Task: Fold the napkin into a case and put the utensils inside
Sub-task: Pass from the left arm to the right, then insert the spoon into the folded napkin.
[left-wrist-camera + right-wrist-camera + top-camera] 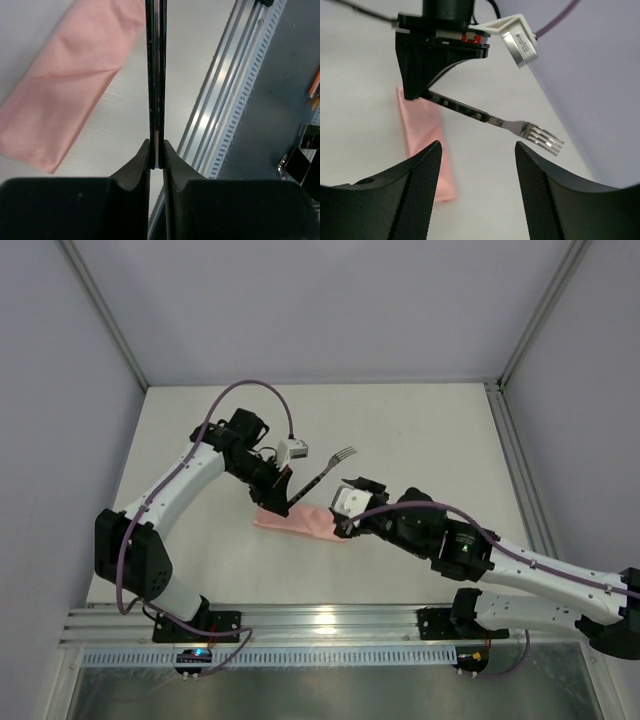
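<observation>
The napkin lies folded as a narrow salmon-pink case (300,524) (70,80) (422,135) flat on the table. My left gripper (283,492) (157,155) is shut on the end of the dark handle of the fork (322,474) (156,75) (490,118). The fork hangs in the air above the case's far side, its silvery prongs (344,454) (545,139) pointing away to the right. My right gripper (340,508) (477,150) stands open at the case's right end, below the fork, with nothing between its fingers.
The aluminium rail (320,625) (225,100) runs along the table's near edge. Frame posts (105,320) and grey walls close the back and sides. White tabletop (430,430) stretches behind and to the right of the arms.
</observation>
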`<state>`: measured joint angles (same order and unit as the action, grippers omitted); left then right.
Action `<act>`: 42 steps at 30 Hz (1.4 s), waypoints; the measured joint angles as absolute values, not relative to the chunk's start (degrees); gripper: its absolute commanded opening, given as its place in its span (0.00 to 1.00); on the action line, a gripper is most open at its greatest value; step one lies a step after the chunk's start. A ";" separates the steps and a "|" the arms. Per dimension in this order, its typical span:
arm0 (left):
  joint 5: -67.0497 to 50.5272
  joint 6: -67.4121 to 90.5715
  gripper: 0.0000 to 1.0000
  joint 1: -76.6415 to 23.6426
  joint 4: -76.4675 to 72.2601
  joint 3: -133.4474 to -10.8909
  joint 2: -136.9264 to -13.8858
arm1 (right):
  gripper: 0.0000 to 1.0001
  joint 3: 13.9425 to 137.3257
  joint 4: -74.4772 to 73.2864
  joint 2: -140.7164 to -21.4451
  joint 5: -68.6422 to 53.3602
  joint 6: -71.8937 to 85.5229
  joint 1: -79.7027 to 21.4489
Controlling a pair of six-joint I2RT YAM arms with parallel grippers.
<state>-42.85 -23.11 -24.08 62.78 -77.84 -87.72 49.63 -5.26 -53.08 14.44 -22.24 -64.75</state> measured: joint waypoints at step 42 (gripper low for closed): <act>-42.72 -31.90 0.64 -23.77 71.16 -75.70 -87.55 | 0.04 60.36 -24.64 -77.12 1.52 -56.38 -58.74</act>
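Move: The fork's handle end is pinched in the left fingers, and the fork runs forward and to the right, nearly level. Its middle lies about 8 cm ahead of the right hand, level with it sideways and some 10 cm below; the left fingertips are roughly 2 cm ahead, 9 cm left and 11 cm below. The folded napkin is about 1 cm ahead, 6 cm left and 29 cm down. From the left hand the fork's middle is some 6 cm ahead and 7 cm right, at its own height. While the left hand draws the fork about 4 cm back and then holds it nearly in place, swinging it some 15 degrees clockwise, the open right hand drops about 10 cm and reaches left and a little forward, rolling and tipping its fingers down over the fork before closing them on the handle near the metal neck. Once that pinch is set, the left fingers open and let go of the handle's end, and the right hand, keeping its grip, eases a couple of centimetres to the right and slightly lower as its wrist levels a little. ##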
